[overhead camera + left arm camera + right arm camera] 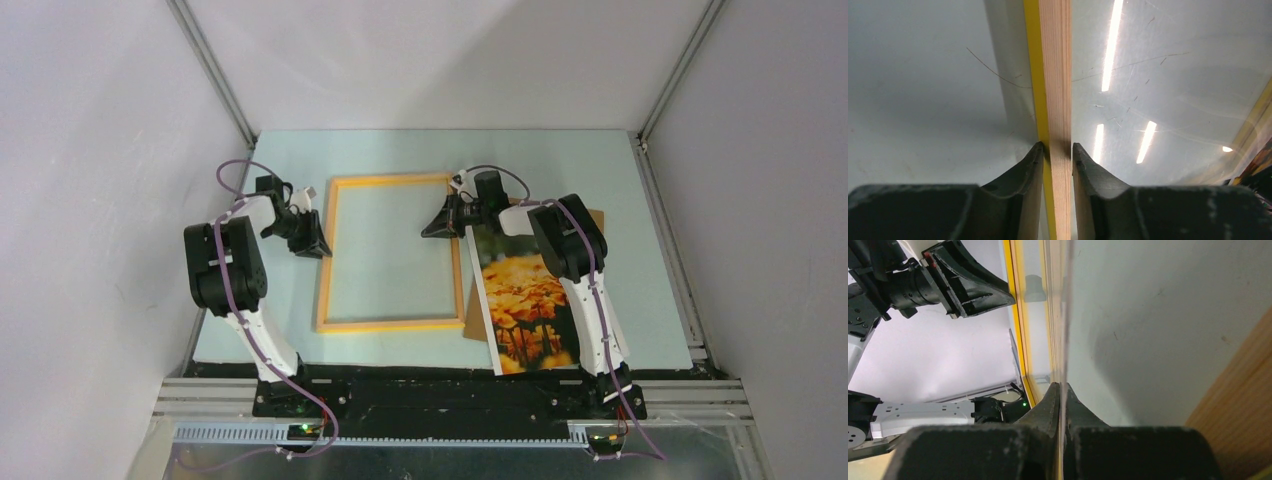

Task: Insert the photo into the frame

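The yellow wooden frame lies flat mid-table. My left gripper is at its left rail about midway along. In the left wrist view the jaws straddle that rail: one finger touches the yellow edge and a thin gap shows at the other. My right gripper is at the frame's right rail near the top. In the right wrist view it is shut on the edge of a thin clear pane. The flower photo lies face up right of the frame, partly under the right arm.
A brown backing board lies under the photo, its corners showing, and a frame rail appears at the lower right of the right wrist view. Grey walls with metal rails enclose the table on the left, right and back. The arm bases stand at the near edge.
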`<state>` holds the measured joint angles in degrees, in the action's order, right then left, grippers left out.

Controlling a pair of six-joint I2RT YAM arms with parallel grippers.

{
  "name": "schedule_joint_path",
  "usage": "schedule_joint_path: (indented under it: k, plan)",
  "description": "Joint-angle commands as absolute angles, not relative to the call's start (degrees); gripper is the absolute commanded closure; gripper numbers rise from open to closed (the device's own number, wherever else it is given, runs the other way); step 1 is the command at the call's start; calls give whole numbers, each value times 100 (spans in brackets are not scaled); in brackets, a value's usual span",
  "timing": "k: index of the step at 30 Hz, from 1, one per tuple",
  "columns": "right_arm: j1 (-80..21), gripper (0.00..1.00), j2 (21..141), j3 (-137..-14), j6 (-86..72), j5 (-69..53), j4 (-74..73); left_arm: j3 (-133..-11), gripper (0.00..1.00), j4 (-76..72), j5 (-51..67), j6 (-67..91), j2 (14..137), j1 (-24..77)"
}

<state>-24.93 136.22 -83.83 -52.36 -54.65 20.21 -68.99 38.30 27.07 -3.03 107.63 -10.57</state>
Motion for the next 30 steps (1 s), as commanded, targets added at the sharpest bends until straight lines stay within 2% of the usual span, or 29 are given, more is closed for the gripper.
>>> schedule_joint_path:
  k: [1, 18, 26, 30]
  plan:
    - [-2609, 100, 13552, -8758, -4901, -5231, 1699, -6847, 68, 3889, 3339, -299, 10609, -984]
    - [-2590, 100, 13470, -9053, -4439, -4950, 869, -6856, 47, 3888, 3190, -296, 10487, -971]
    - [-2566, 100, 13446, -9070, -4324, -4881, 719, -6926, 31, 3892, 2841, -326, 10147, -980]
    - [-2558, 100, 13431, -9098, -4282, -4856, 654, -7019, 28, 3892, 2585, -392, 9860, -976]
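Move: The left fingers straddle the frame's left rail, its wood right at the fingertips; the near rail's middle is about 16 cm back and 14 cm to the right, the far rail's about 17 cm ahead and 14 cm right. The right hand already pinches the clear sheet's right edge inside the frame; the right rail's middle lies some 6 cm to its right, 3 cm back and 3 cm below. From that hand, the photo is roughly 22 cm right, 14 cm back. Letting go of the left rail, the left fingers spread to well over half open, the hand easing about 1 cm to the right and then starting to lift, roughly 2 cm, off the frame. Meanwhile the right hand keeps its pinch on the clear sheet and eases it down about 1 cm towards the frame and slightly forward, its fingertips tipping some 5 degrees further down. ##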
